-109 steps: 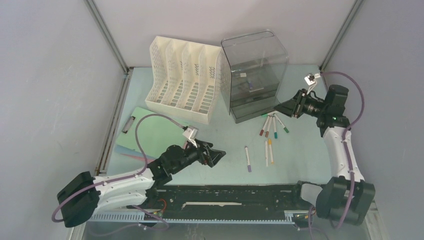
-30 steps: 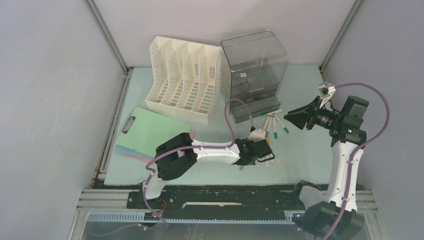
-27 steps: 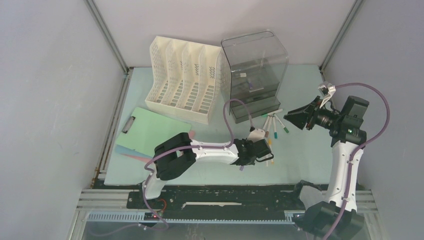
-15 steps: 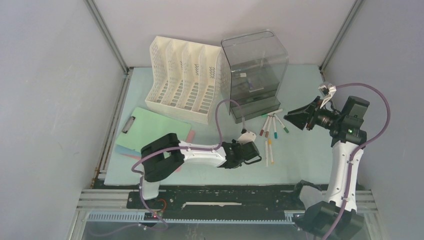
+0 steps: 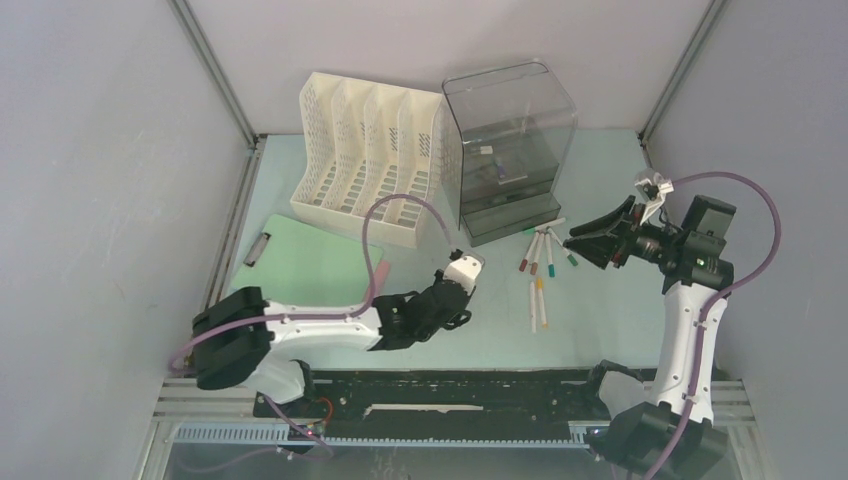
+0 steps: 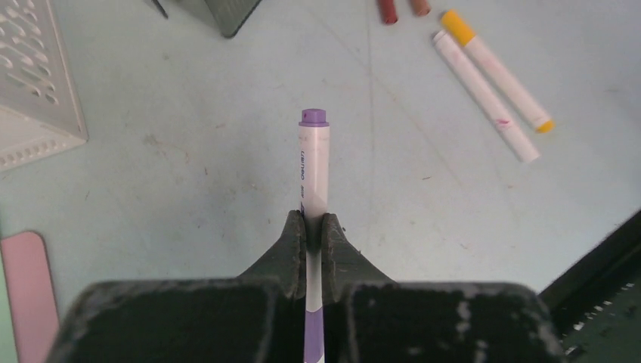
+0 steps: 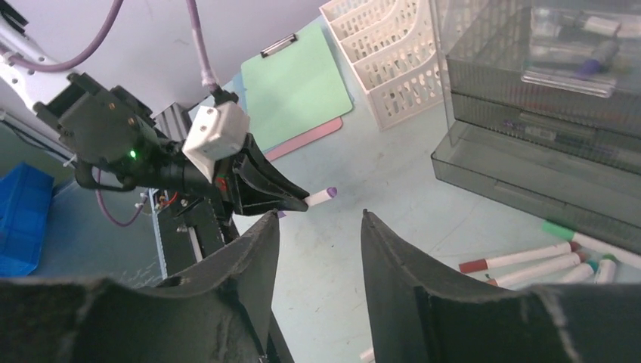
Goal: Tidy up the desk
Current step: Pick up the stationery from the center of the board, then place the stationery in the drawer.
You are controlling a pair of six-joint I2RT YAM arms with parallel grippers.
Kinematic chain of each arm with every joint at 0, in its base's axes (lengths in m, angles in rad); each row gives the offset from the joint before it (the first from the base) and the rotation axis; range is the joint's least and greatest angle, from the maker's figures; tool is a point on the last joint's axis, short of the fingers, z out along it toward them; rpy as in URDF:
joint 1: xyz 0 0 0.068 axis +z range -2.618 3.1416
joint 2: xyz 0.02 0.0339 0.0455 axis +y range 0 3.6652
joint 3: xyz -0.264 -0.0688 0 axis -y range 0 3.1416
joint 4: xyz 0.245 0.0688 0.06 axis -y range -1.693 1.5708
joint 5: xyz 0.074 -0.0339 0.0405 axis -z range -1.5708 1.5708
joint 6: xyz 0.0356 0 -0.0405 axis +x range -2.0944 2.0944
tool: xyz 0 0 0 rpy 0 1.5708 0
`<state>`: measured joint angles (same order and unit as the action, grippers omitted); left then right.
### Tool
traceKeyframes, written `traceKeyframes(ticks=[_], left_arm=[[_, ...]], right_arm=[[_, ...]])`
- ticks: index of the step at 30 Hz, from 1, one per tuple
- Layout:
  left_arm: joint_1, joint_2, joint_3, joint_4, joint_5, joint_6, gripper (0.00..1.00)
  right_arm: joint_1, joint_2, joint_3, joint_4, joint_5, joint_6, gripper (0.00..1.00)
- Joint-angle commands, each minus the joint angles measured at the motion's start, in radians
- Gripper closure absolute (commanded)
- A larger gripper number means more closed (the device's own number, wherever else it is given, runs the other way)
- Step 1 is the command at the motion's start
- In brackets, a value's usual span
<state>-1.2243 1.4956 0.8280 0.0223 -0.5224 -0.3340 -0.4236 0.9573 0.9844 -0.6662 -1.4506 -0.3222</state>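
Note:
The pale mint desk [image 5: 610, 310] holds loose markers. My left gripper [image 5: 458, 315] is shut on a white marker with a purple cap [image 6: 314, 162], which sticks out forward between the jaws [image 6: 314, 227] above bare desk. From the right wrist view, that marker [image 7: 320, 197] hangs just off the surface. A yellow-tipped marker [image 6: 495, 72] and a white one [image 6: 484, 94] lie side by side to its right. My right gripper [image 5: 582, 242] hovers open over several markers [image 5: 545, 250] in front of the smoky drawer unit [image 5: 508, 150], nothing between its fingers [image 7: 317, 219].
A white slotted file rack [image 5: 370, 155] stands at the back, left of the drawer unit. A green clipboard [image 5: 305, 262] lies at the left on a pink sheet [image 5: 265, 312]. The black rail [image 5: 450, 395] runs along the near edge.
My left gripper has shut on the purple-capped marker and drawn back to the left with it, off the desk. The right gripper has tipped slightly downward.

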Motion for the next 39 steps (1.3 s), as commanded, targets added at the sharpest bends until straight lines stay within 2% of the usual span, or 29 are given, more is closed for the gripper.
traceKeyframes(ticks=[1, 5, 9, 11, 13, 16, 19, 21, 23, 26, 29, 39], left_arm=[[0.003, -0.124, -0.090, 0.253, 0.057, 0.047, 1.00], [0.003, -0.210, -0.178, 0.390, 0.103, 0.044, 1.00], [0.003, -0.291, -0.267, 0.547, 0.137, 0.036, 1.00], [0.003, -0.322, -0.305, 0.617, 0.153, 0.034, 1.00], [0.003, -0.342, -0.337, 0.678, 0.172, 0.032, 1.00], [0.003, -0.356, -0.364, 0.752, 0.202, 0.027, 1.00], [0.003, -0.351, -0.371, 0.796, 0.220, 0.024, 1.00], [0.003, -0.344, -0.370, 0.815, 0.226, 0.021, 1.00], [0.003, -0.336, -0.367, 0.834, 0.230, 0.021, 1.00], [0.003, -0.319, -0.361, 0.855, 0.231, 0.017, 1.00], [0.003, -0.297, -0.353, 0.880, 0.235, 0.007, 1.00], [0.003, -0.206, -0.306, 0.955, 0.268, -0.031, 1.00]], right_arm=[[0.023, -0.025, 0.027, -0.077, -0.085, -0.138, 0.47], [0.064, -0.036, 0.026, -0.207, -0.141, -0.324, 0.34], [0.112, -0.035, 0.026, -0.386, -0.183, -0.602, 0.20], [0.138, -0.024, 0.027, -0.437, -0.190, -0.683, 0.18], [0.169, -0.005, 0.026, -0.435, -0.190, -0.676, 0.18], [0.214, 0.037, 0.027, -0.398, -0.165, -0.612, 0.19], [0.273, 0.070, 0.026, -0.306, -0.099, -0.474, 0.21], [0.322, 0.086, 0.016, -0.173, -0.020, -0.297, 0.22], [0.368, 0.070, -0.032, 0.034, 0.068, -0.058, 0.21], [0.417, 0.042, -0.099, 0.213, 0.094, 0.091, 0.20], [0.476, 0.032, -0.134, 0.306, 0.087, 0.161, 0.20], [0.589, 0.089, -0.139, 0.329, 0.126, 0.200, 0.20]])
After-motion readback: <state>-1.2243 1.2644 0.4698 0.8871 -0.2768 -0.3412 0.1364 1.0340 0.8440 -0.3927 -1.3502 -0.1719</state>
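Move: The left hand already holds the purple marker, its middle at the fingertips about 9 cm above the board. The right gripper it is taken to is some 20 cm to its right, 20 cm higher and 3 cm farther out. From the right hand, that marker lies about 20 cm left, 20 cm below and 3 cm back. On the board 29 cm under the right hand, the white and orange markers lie some 4 cm left, level with it, and the brown-green marker cluster 14 cm ahead, 3 cm left. Upward, about 12 cm and drawing slightly back, the left hand lifts the purple marker while its wrist swings the fingers from slanting down to nearly level, towards the right gripper; at the end it eases to the right. The right hand opens its half-open fingers wider and comes left some 11 cm towards the marker, first drawing back, then also sinking, and turns counter-clockwise. ##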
